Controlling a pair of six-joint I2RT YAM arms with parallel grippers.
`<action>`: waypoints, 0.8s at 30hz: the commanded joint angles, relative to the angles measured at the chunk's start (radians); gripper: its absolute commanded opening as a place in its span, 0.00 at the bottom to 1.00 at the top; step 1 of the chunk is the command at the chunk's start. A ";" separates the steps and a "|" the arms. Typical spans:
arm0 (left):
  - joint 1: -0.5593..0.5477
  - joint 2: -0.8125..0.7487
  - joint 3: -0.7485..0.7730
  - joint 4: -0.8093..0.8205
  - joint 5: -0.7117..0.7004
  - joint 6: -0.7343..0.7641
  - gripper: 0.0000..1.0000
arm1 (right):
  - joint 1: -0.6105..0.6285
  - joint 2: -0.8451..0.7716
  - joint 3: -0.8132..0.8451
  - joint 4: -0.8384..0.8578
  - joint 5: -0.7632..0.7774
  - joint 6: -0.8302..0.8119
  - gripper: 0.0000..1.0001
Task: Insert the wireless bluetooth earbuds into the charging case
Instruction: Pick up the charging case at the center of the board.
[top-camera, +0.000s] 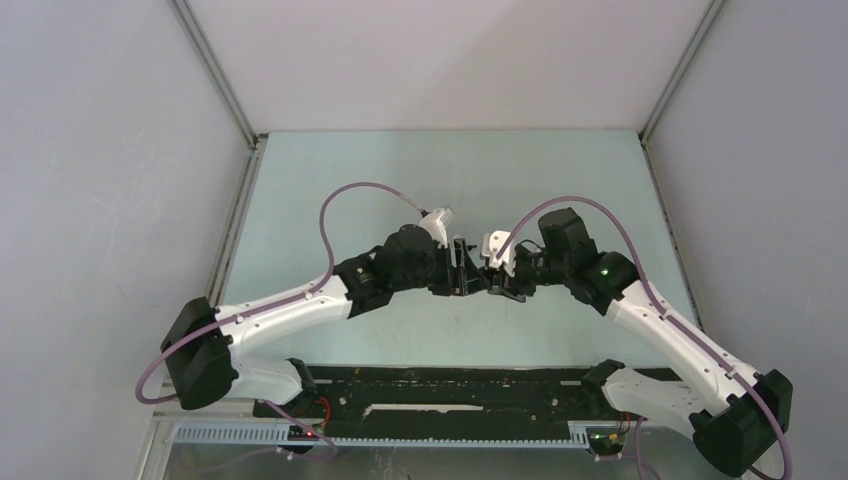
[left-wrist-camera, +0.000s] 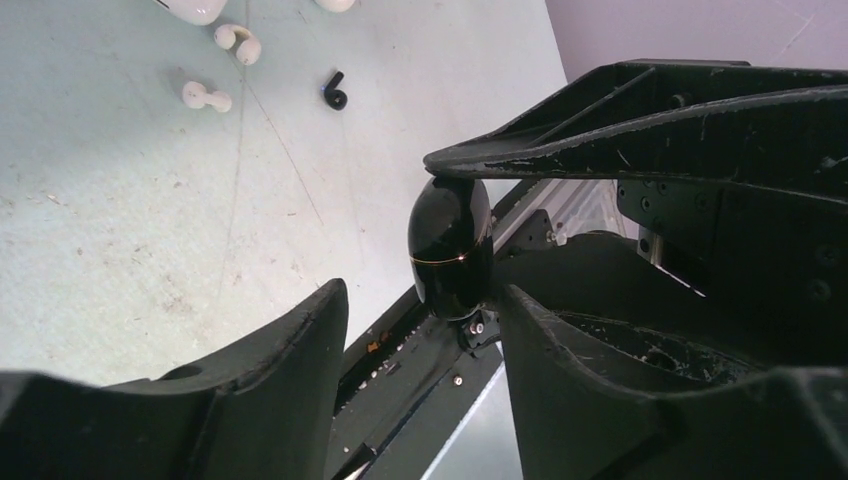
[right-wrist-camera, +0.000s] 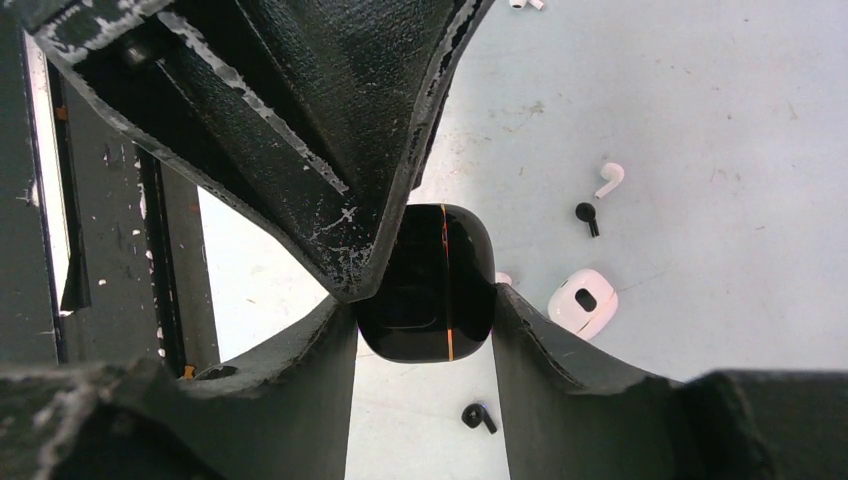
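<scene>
My right gripper (right-wrist-camera: 423, 298) is shut on the glossy black charging case (right-wrist-camera: 432, 285), which has a thin orange seam, and holds it above the table. My left gripper (left-wrist-camera: 422, 295) is open. Its right finger (left-wrist-camera: 590, 380) is beside the charging case (left-wrist-camera: 450, 245), and its left finger stands well apart. Both grippers meet at mid-table (top-camera: 480, 272). On the table lie white earbuds (left-wrist-camera: 240, 42) (left-wrist-camera: 205, 97) (right-wrist-camera: 608, 178) and black earbuds (left-wrist-camera: 335, 92) (right-wrist-camera: 588, 217) (right-wrist-camera: 478, 417).
A white charging case (right-wrist-camera: 583, 302) with a dark oval opening lies on the table toward the far edge from my right gripper's fingers. The black base rail (top-camera: 450, 385) runs along the near edge. Metal frame posts (top-camera: 215, 75) and grey walls bound the table.
</scene>
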 joint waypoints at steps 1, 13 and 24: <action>-0.003 -0.006 0.023 0.036 0.034 -0.021 0.60 | -0.001 -0.024 0.006 0.041 -0.027 0.020 0.31; -0.003 0.018 0.019 0.099 0.082 -0.036 0.43 | 0.009 -0.034 0.006 0.044 -0.012 0.023 0.32; -0.003 0.058 0.039 0.099 0.129 0.003 0.26 | 0.012 -0.029 0.006 0.045 -0.003 0.024 0.39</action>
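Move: The charging case is already up in the right fingers, about 1 cm to the left of the right hand's point and level with it; from the left hand it lies some 3 cm to the right and 1 cm back, at the same height. On the table, roughly 17 cm below the left hand, the white case lies about 13 cm ahead and 9 cm right, and the near black earbud 4 cm ahead and 16 cm right. The left hand eases about 2 cm to the right onto the charging case, rising a little over 1 cm on the way and sinking most of it again, while its wrist turns by about 5 degrees and its fingers close from roughly two thirds open to one third, until both tips come against the case's sides. The right hand stays practically in place and keeps its hold on the case, presenting it to the left fingers. ##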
